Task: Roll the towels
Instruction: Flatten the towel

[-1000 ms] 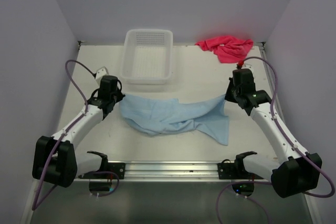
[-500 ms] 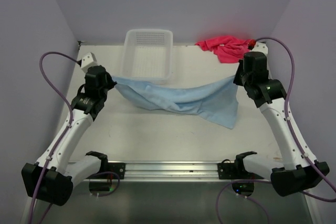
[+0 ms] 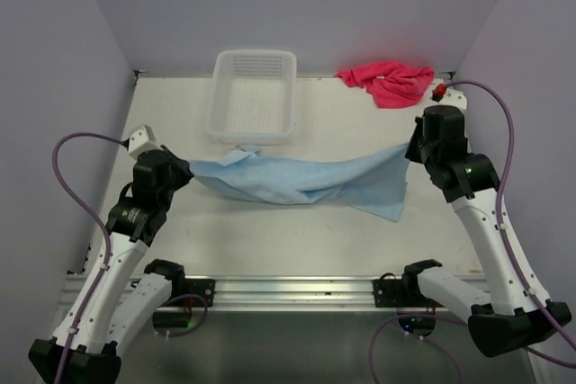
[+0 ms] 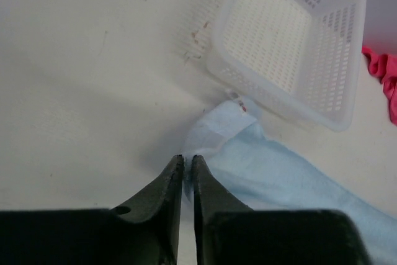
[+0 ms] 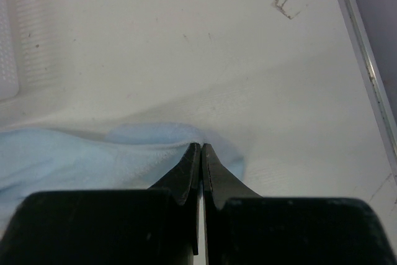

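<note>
A light blue towel [image 3: 306, 182] stretches as a long sagging band across the table in front of the basket. My left gripper [image 3: 189, 173] is shut on its left corner; the left wrist view shows blue cloth [image 4: 279, 172] pinched between the nearly touching jaws of this gripper [image 4: 188, 158]. My right gripper [image 3: 409, 146] is shut on the towel's right corner, its jaws pressed together on the cloth edge [image 5: 74, 153] at the tips [image 5: 201, 146]. A loose flap hangs down at the right end. The pink-red towel [image 3: 389, 81] lies crumpled at the back right, apart from both grippers.
A white mesh basket [image 3: 216, 96] stands at the back centre, its near rim [image 4: 291, 113] just beyond the blue towel's left corner. Grey walls close the table on three sides. A metal rail [image 3: 297, 290] with the arm bases runs along the near edge.
The blue towel stayed held between both grippers. Both arms first swung outward and back; now the left arm has drawn nearer, bringing the towel lower before the basket.
</note>
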Robot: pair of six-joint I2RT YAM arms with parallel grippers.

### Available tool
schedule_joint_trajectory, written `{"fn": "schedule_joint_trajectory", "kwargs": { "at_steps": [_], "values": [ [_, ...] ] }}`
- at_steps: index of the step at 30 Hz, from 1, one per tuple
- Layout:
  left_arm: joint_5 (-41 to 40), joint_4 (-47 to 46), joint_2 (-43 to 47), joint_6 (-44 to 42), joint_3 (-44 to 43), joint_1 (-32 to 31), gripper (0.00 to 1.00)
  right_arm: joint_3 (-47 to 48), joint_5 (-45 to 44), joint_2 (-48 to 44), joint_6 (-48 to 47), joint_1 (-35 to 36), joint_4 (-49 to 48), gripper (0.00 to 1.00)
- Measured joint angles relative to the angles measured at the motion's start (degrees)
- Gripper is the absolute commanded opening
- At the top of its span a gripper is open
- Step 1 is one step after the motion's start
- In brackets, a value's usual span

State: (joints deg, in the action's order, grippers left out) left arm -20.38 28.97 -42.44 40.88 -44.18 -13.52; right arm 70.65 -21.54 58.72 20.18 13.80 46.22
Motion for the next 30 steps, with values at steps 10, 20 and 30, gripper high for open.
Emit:
{"fn": "schedule_joint_trajectory", "kwargs": {
  "at_steps": [10,20,30],
  "values": [
    [12.35,10.45,12.66,6.69,10.16,0.02,0.45,-5.44,0.76,-0.85,1.92,0.0,0.26,0.0],
    [15.72,-1.68,1.51,0.5,10.01,0.02,0.51,-8.04,1.81,0.15,2.75,0.0,-2.25,0.0],
    [10.56,-17.57,-27.39,-10.51,0.2,-9.11,0.46,-13.33,3.13,0.44,2.71,-0.07,-5.64,0.0]
  ]
}}
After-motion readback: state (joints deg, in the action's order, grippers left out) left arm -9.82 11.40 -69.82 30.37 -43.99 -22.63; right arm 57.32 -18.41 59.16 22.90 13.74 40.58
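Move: The blue towel is stretched between both shut grippers. Its middle sags about 28 cm right of the left hand, 4 cm ahead and 16 cm below. Its tagged corner lies some 18 cm ahead of the left hand and 13 cm right, 19 cm down, with the basket's middle about 31 cm ahead and 15 cm right. From the right hand, the towel's middle is roughly 28 cm left, 2 cm ahead and 22 cm below. The towel's left edge comes free as the left fingers open to about half, the arm swinging down and back some 6 cm. The left hand then reverses, sweeping forward about 12 cm, lower and to the right, turning clockwise, and ends open above the towel's left part. Meanwhile the right hand keeps its pinch and lowers its end about 8 cm. ##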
